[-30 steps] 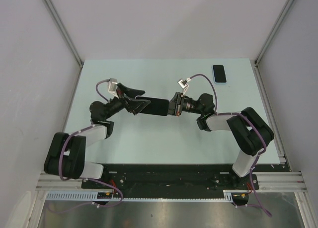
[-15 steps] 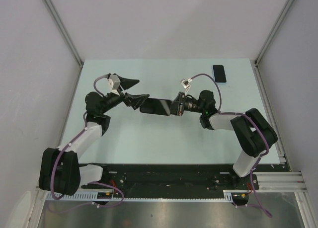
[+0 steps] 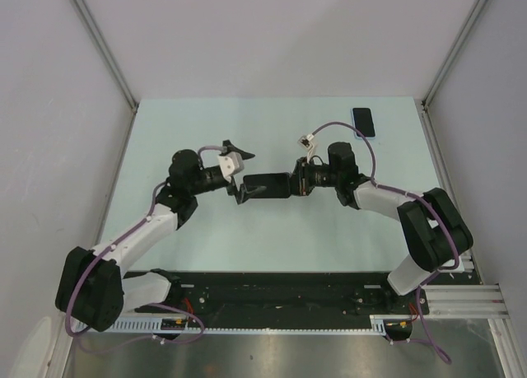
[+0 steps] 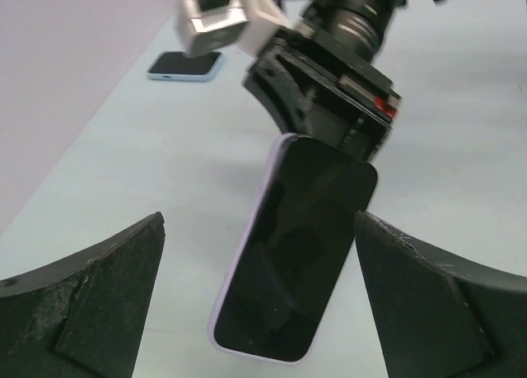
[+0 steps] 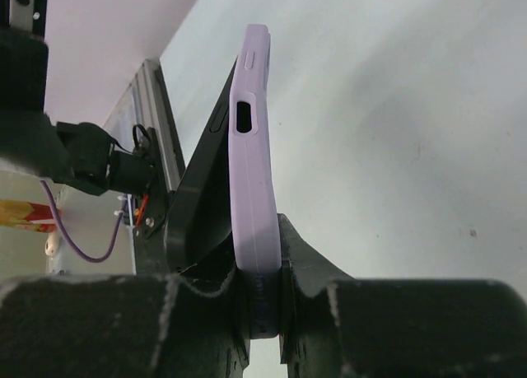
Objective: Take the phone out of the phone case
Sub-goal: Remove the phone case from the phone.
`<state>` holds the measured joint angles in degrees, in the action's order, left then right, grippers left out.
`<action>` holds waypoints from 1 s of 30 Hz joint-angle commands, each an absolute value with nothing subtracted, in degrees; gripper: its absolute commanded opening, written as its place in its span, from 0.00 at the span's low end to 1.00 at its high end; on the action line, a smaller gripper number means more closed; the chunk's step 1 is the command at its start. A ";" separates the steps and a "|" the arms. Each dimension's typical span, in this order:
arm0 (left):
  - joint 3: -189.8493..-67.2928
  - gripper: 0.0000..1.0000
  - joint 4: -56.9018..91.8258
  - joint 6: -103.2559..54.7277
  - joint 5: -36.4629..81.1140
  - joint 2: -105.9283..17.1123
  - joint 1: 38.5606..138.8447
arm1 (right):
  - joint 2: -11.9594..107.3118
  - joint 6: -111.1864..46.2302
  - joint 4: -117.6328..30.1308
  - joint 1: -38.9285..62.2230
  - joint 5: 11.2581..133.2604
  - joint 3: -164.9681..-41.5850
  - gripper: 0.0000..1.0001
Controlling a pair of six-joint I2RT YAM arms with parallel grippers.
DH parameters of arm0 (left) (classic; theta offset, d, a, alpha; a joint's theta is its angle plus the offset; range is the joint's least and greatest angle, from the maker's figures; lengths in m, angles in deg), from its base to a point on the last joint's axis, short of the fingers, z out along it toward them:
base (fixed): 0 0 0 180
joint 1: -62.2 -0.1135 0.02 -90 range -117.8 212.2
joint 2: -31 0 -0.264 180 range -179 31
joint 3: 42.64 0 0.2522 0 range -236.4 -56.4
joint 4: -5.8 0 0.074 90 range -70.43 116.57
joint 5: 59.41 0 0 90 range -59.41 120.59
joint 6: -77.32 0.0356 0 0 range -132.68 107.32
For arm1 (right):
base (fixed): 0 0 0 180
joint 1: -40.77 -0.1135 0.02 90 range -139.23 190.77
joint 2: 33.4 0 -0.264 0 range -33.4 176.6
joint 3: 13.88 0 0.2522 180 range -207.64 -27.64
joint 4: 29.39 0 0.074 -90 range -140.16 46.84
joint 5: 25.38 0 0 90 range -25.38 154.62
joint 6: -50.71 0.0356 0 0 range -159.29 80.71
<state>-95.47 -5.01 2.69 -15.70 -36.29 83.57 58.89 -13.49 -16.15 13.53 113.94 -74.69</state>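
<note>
The phone (image 3: 265, 185), dark screen up, sits in a lilac phone case (image 4: 241, 254) and hangs above the table. My right gripper (image 3: 295, 183) is shut on the case's right end; in the right wrist view its pads (image 5: 284, 246) pinch the lilac edge (image 5: 254, 147). There the phone's dark side (image 5: 202, 189) shows beside the case wall and seems to stand off it. My left gripper (image 3: 240, 176) is open, its fingers (image 4: 90, 296) on either side of the phone's free end without touching it.
A second phone in a blue case (image 3: 363, 122) lies flat at the table's far right corner, also seen in the left wrist view as the blue-cased phone (image 4: 185, 65). Grey walls close in the pale green table (image 3: 206, 230) on three sides.
The left arm drew back, turned its wrist and came in again, so its open fingers now straddle the phone's free end. The right gripper kept its hold and shifted slightly to the right and sank lower.
</note>
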 commanded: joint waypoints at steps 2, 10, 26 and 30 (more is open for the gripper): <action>-97.01 1.00 7.43 22.80 -10.47 -35.62 90.67 | 56.16 -21.62 -24.60 14.58 115.07 -78.53 0.00; -97.27 1.00 8.84 24.76 -3.62 -38.60 97.70 | 56.42 -22.07 -27.43 14.94 115.50 -78.79 0.00; -98.76 1.00 4.10 24.32 10.98 -45.81 104.56 | 55.80 -20.22 -26.11 12.65 116.21 -78.79 0.00; -99.12 1.00 3.66 23.79 11.69 -46.78 104.92 | 55.54 -19.52 -25.75 12.82 116.30 -78.79 0.00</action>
<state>-96.45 6.53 23.81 9.62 -46.01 104.11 58.82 -20.88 -29.22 12.96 114.20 -75.89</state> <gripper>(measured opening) 0.996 0.169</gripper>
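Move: The phone, screen up, lies about 10 cm below the open left hand, some 4 cm to its right and about 1 cm nearer the base; it already stands proud of its lilac case at the right-hand end. The case sits a couple of centimetres under the phone, and the right gripper's fingers are about 10 cm right of the left hand, 2 cm back and 9 cm lower. From the right hand, which pinches the case end, the phone's middle is roughly 6 cm left and 1 cm forward. The left hand, fingers wide open throughout, sinks about 10 cm onto the phone while shifting some 6 cm right and a little back, its fingertips tipping down roughly 25 degrees until they straddle the phone's two long edges close to the right gripper. The right hand keeps its pinch on the end of the phone case and lowers it about 3 cm, easing back a little and dipping its fingers slightly, then holding nearly still. ##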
